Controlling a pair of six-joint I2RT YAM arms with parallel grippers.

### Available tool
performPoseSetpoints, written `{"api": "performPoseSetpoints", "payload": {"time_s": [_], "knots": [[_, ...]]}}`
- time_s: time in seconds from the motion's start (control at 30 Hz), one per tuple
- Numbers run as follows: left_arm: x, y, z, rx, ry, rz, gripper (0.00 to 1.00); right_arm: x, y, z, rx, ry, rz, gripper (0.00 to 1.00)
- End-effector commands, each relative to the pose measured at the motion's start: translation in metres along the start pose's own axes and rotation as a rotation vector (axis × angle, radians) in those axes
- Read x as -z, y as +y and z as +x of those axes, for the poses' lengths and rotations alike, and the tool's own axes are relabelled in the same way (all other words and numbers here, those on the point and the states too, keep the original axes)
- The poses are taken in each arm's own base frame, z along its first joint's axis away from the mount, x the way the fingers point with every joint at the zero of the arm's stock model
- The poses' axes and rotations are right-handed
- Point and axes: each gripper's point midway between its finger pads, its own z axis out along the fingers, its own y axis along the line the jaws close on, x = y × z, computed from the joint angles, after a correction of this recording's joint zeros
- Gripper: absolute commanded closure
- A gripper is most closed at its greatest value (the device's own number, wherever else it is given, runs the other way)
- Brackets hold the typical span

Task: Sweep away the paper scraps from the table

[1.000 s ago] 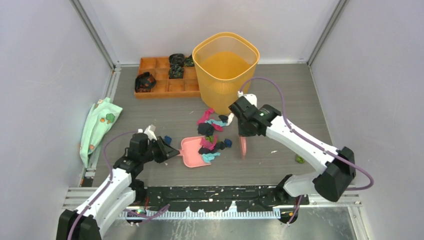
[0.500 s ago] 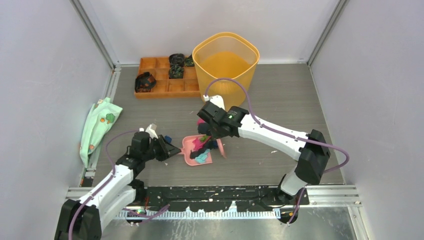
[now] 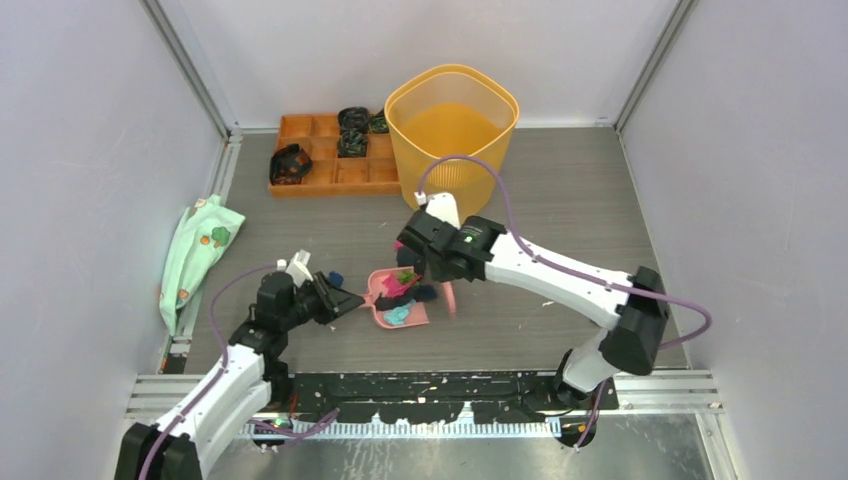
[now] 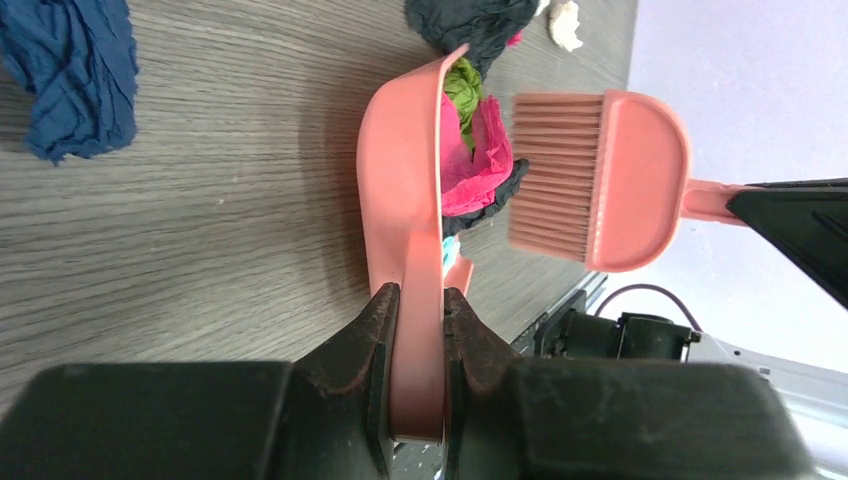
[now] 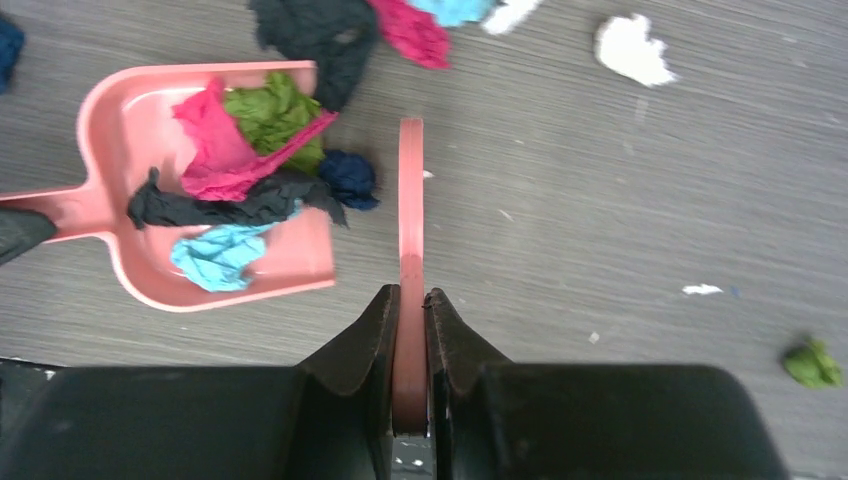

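My left gripper (image 3: 345, 298) (image 4: 415, 300) is shut on the handle of a pink dustpan (image 3: 378, 290) (image 4: 400, 200), whose pan rests on the table (image 3: 560, 200). Magenta, green, black and teal paper scraps (image 3: 402, 287) (image 5: 235, 150) are heaped in the pan. My right gripper (image 3: 440, 278) (image 5: 410, 295) is shut on a pink brush (image 4: 610, 180) (image 5: 410, 200), whose bristles stand at the pan's open mouth. Loose scraps lie around it: a dark blue one (image 3: 335, 279) (image 4: 70, 75) left of the pan, a white one (image 5: 632, 48) and a green one (image 5: 812, 362) farther right.
A tall yellow bin (image 3: 452, 130) stands at the back centre. Left of it an orange compartmented tray (image 3: 320, 160) holds black-and-green bands. A mint-green cloth (image 3: 198, 250) lies at the left edge. A black metal rail (image 3: 420, 385) runs along the near edge.
My right arm has swung the brush left across the table and pushed the scattered scraps into the dustpan. The left arm has held the pan nearly still.
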Motion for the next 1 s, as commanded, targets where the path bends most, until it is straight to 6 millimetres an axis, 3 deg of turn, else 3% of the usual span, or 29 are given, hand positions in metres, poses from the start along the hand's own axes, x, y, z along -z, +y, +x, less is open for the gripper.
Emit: {"api": "performPoseSetpoints", "payload": {"time_s": [0.0,0.2,0.3,0.7,0.97], "knots": [[0.002,-0.013,0.002,0.039,-0.029,0.11,1.0,0.049,-0.059,-0.004,-0.082,-0.103,0.106,0.99],[0.005,-0.029,-0.004,0.069,-0.082,0.225,0.99,0.077,-0.097,0.008,-0.148,-0.136,0.127,1.0],[0.003,-0.025,-0.001,0.094,-0.08,0.237,0.99,0.083,-0.111,0.013,-0.165,-0.136,0.143,1.0],[0.003,-0.045,-0.011,0.126,-0.096,0.325,1.0,0.055,-0.106,0.024,-0.2,-0.092,0.113,1.0],[0.028,-0.093,-0.03,0.138,-0.142,0.463,0.99,0.053,-0.133,0.028,-0.272,-0.067,0.131,0.99]]}}
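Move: The dustpan, already loaded with pink, green, black and light blue scraps, is held by the left hand; its middle lies about 8 cm right, 4 cm ahead and 4 cm below, and a loose blue scrap about 8 cm ahead and 4 cm left. From the brush-holding right hand the dustpan is some 8 cm left, 1 cm ahead and 10 cm below. A dark blue scrap by its mouth is 3 cm left and 3 cm ahead, the black pile 9 cm ahead and 6 cm left, the white scrap 11 cm ahead and 9 cm right, all about 11 cm below. The right hand keeps its grip on the brush and swings it away from the dustpan's mouth, some 13 cm to the right and a little back, rising about 7 cm on the way and then sinking most of that again over bare table while turning slightly clockwise. The left hand, still pinching the dustpan handle, draws back a touch, then lifts the loaded pan about 6 cm with a slight drift right and forward, rolling some 20 degrees so the mouth side comes up. ##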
